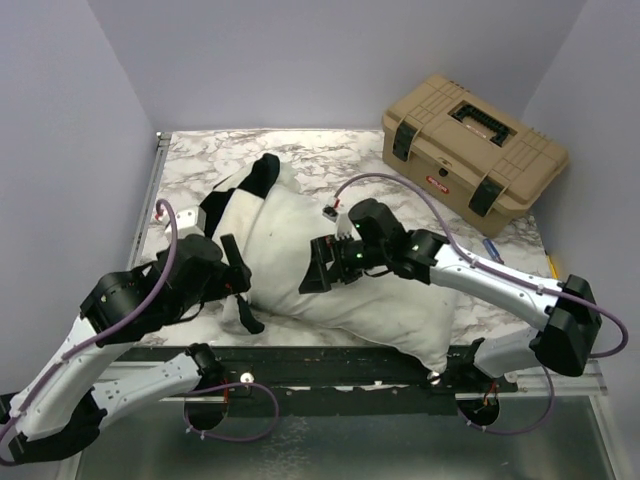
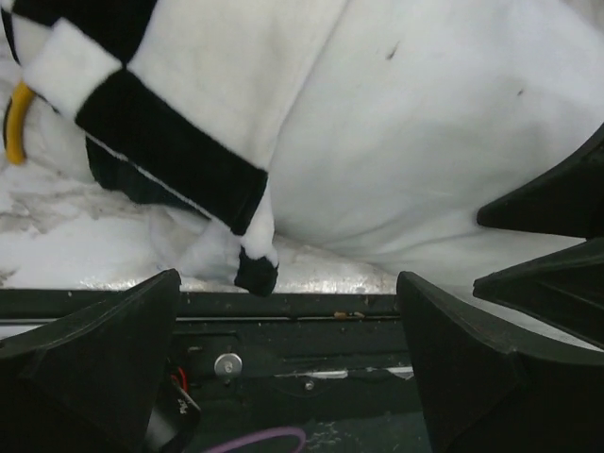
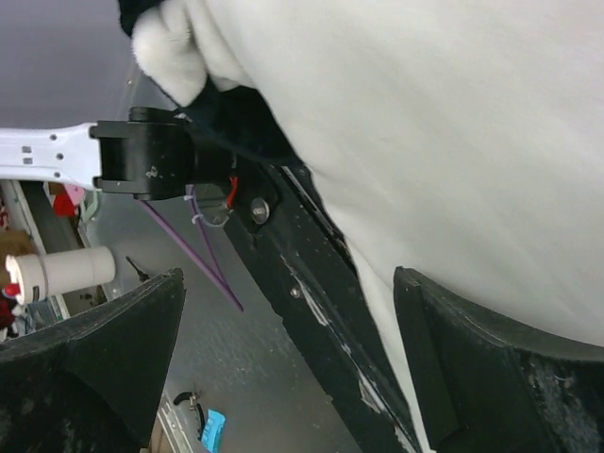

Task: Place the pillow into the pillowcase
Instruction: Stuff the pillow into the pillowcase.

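Observation:
The white pillow (image 1: 385, 310) lies slantwise across the table, its near end reaching the front rail. The checked pillowcase (image 1: 258, 180) is bunched over and beside its far left end. In the left wrist view the pillowcase (image 2: 170, 142) drapes over the pillow (image 2: 434, 142), one corner hanging to the table edge. My left gripper (image 1: 242, 285) (image 2: 288, 283) stands open beside the pillow's left flank, nothing between its fingers. My right gripper (image 1: 312, 266) (image 3: 288, 278) is open over the pillow's middle, with one finger (image 3: 472, 349) close against the pillow (image 3: 453, 142).
A tan toolbox (image 1: 472, 140) stands at the back right of the marble table (image 1: 340, 155). The black front rail (image 2: 311, 307) runs just below the pillow. The left arm (image 3: 142, 160) shows in the right wrist view. A white cup (image 3: 61, 274) stands beyond the table.

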### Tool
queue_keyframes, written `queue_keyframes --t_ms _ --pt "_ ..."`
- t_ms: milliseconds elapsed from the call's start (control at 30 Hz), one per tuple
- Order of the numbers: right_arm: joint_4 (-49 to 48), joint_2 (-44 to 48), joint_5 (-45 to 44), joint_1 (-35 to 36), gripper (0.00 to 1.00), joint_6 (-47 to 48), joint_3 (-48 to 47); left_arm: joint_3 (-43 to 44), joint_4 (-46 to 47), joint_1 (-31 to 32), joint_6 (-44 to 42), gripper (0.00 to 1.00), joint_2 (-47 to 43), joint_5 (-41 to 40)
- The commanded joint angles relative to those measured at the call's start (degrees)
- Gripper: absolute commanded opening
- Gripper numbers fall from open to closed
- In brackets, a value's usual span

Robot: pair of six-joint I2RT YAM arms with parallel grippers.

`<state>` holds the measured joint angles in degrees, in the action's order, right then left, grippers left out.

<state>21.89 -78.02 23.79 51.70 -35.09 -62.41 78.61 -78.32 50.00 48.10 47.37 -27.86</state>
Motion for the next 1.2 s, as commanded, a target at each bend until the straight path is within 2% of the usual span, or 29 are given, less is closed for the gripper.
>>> queue_keyframes --t_ms 0,133,233,267,300,367,433,467,500,633,667,733,800,867,967,1167 --pt "-3.82 -5.18 -1.67 4.61 0.96 1.49 -4.74 -13.62 2.9 0.24 12.26 0.94 -6.06 7.02" --pt "-3.4 -8.63 -8.81 8.03 0.95 4.05 -6.31 -26.8 9.37 0.22 19.14 0.8 -14.4 6.29" --pt "-3.62 -10.76 -15.48 10.33 0.95 5.82 -6.48 -36.15 17.17 0.19 20.56 0.65 -20.48 5.74" --pt "-4.06 -11.61 -18.65 11.18 0.95 6.39 -6.49 -38.79 20.29 0.23 20.5 0.56 -22.47 5.71" --pt "-4.28 -12.61 -20.18 11.94 0.95 7.06 -6.64 -40.88 23.72 0.2 20.26 0.4 -23.98 5.94" --pt "-4.33 -15.94 -26.14 12.81 0.95 8.14 -7.32 -43.09 28.51 0.23 19.94 0.16 -25.86 7.08" --pt "-4.04 -19.21 -30.96 12.9 0.91 7.01 -8.3 -42.98 30.88 0.24 18.1 0.02 -25.59 9.35" --pt "-4.53 -20.73 -32.34 12.8 0.87 6.4 -8.71 -42.31 31.12 0.21 17.32 0.0 -24.94 10.56" --pt "-5.59 -22.18 -32.53 12.62 0.79 6.38 -9.41 -41.6 31.17 0.19 16.77 0.0 -24.06 12.17" --pt "-9.85 -28.58 -25.6 11.63 0.14 6.32 -15.26 -39.74 32.05 0.2 15.91 0.0 -22.68 18.18" --pt "-10.46 -30.13 -22.59 11.03 0.03 5.69 -16.89 -39.42 32.12 0.19 16.01 0.0 -22.61 18.81" --pt "-14.48 -30.88 -15.68 8.96 0.0 3.23 -17.32 -38.52 32.15 0.21 16.08 0.0 -22.89 19.41" --pt "-24.49 -28.88 -9.23 6.11 0.0 -1.18 -14.47 -37.88 32.03 0.19 16.22 0.0 -23.33 19.69" --pt "-30.57 -26.59 -3.63 3.13 0.0 -5.57 -12.58 -37.89 32.4 0.22 17.33 0.0 -23.63 20.57" --pt "-33.83 -24.25 1.43 -0.45 0.0 -9.15 -13.26 -38.8 34.66 0.19 17.74 0.0 -22.66 24.07" --pt "-37.26 -21.8 5.48 -3.14 0.0 -13.5 -16.07 -38.98 42.92 0.19 13.22 0.0 -15.97 31.62"
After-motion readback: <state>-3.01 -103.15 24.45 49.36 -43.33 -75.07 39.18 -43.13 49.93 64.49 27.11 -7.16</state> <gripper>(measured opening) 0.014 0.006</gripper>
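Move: The pillowcase's dangling near corner lies about 15 cm below the left hand, some 4 cm back and 2 cm right; the pillow's middle is roughly 26 cm to the right of that hand and 3 cm farther out. From the right hand, the fold of pillow at the case's mouth is about 8 cm left, 3 cm ahead and 10 cm down; the pillowcase's bulk lies some 17 cm left and 10 cm ahead. Left drops 15 cm and pinches the pillowcase corner, then carries it right; right pinches the pillow fold, lifting forward-left. ##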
